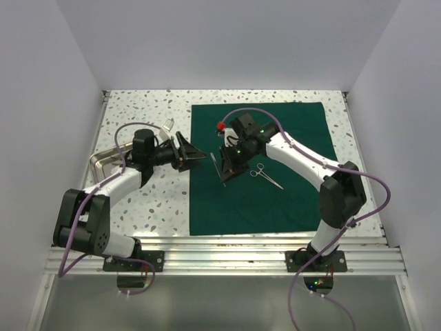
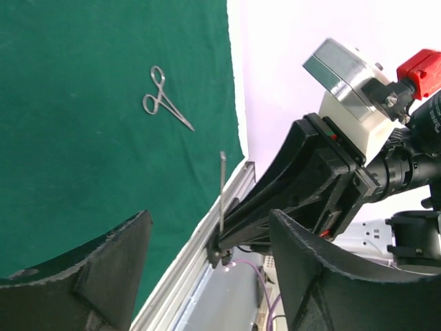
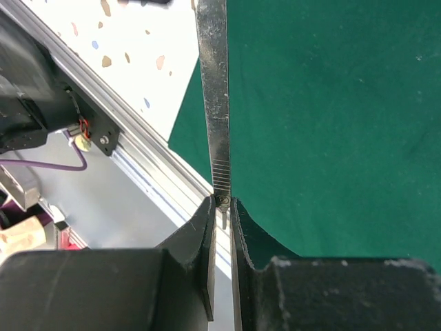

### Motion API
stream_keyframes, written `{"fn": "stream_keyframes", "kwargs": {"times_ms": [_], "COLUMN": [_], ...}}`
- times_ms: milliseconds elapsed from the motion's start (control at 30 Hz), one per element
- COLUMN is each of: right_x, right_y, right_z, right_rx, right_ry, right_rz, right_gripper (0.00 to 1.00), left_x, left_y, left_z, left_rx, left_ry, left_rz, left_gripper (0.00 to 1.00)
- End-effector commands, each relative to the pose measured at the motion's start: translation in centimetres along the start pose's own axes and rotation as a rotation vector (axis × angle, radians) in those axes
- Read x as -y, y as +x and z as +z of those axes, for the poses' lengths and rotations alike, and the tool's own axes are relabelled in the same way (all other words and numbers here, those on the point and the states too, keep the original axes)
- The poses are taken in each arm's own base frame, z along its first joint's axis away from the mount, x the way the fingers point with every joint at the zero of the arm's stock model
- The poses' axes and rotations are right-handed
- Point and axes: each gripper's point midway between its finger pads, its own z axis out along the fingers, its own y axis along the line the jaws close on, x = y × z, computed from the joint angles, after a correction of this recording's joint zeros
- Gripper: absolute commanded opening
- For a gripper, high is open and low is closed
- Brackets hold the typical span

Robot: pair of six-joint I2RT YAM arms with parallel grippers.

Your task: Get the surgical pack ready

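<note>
The surgical pack, a dark green drape [image 1: 289, 207], lies flat on the right half of the table. It also shows in the left wrist view [image 2: 83, 138] and the right wrist view [image 3: 331, 124]. My right gripper [image 1: 224, 172] [image 3: 222, 207] is shut on the end of a slim steel scalpel handle, held above the drape's left edge. My left gripper [image 1: 195, 156] [image 2: 207, 269] faces it, open. The scalpel handle stands just beyond the gap between its fingers [image 2: 103, 276], touching neither. Ring-handled steel forceps [image 1: 265, 176] [image 2: 165, 100] lie on the drape.
A shallow steel tray [image 1: 103, 164] sits at the left, partly under the left arm. An aluminium rail [image 1: 220, 252] runs along the table's near edge. White walls close in the speckled tabletop [image 1: 151, 200] at the back and both sides.
</note>
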Motion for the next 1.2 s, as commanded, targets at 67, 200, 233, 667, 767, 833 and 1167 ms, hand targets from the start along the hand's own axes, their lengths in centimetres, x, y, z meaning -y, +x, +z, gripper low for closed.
{"fn": "stream_keyframes", "kwargs": {"times_ms": [67, 200, 233, 667, 767, 833, 1167], "right_x": [-2.7, -2.9, -3.0, -3.2, -2.9, -2.0, 2.9], "right_y": [-1.5, -1.3, -1.2, -1.0, -1.1, -1.2, -4.1], "right_z": [-1.5, -1.7, -1.8, -2.0, -2.0, -1.9, -3.4], "right_rx": [0.068, 0.066, 0.061, 0.041, 0.039, 0.037, 0.120], "right_ry": [-0.068, -0.070, -0.074, -0.059, -0.038, 0.017, 0.215], "right_rz": [-0.048, -0.055, -0.055, -0.089, -0.087, -0.065, 0.054], "right_gripper": [0.00, 0.00, 0.00, 0.00, 0.01, 0.16, 0.62], "left_x": [2.1, 2.0, 2.0, 2.5, 2.8, 2.7, -6.3], "left_y": [0.9, 1.8, 1.9, 2.3, 2.2, 1.8, -8.9], "left_z": [0.7, 1.7, 2.0, 4.8, 5.0, 4.9, -6.4], "left_rx": [-0.004, -0.036, -0.041, -0.101, -0.109, -0.102, 0.386], "left_ry": [0.062, 0.063, 0.064, 0.114, 0.135, 0.134, -0.241], "left_rz": [0.023, 0.007, 0.002, -0.037, -0.045, -0.049, -0.172], "left_gripper": [0.70, 0.62, 0.61, 0.25, 0.00, 0.00, 0.00]}}
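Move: The scalpel, still pinched near its narrow end in the right hand, has its middle about 4 cm ahead and 2 cm left of that hand, level with it. From the left hand that middle lies roughly 6 cm to the right, 2 cm back and 3 cm lower. The scissors lie on the cloth about 22 cm right, 1 cm ahead and 15 cm below the left hand. The metal tray is some 28 cm left, 6 cm ahead and 15 cm below it. The scalpel, held almost still by the right hand, is met by the open left hand, which goes about 5 cm right, dips 2 to 3 cm and shuts on the scalpel's midpart. The right fingers then open and back off some 4 cm, forward and to the right. The left hand keeps its pinch and swings back about 10 cm left and 5 cm forward towards the tray, turning roughly 20 degrees counter-clockwise. ##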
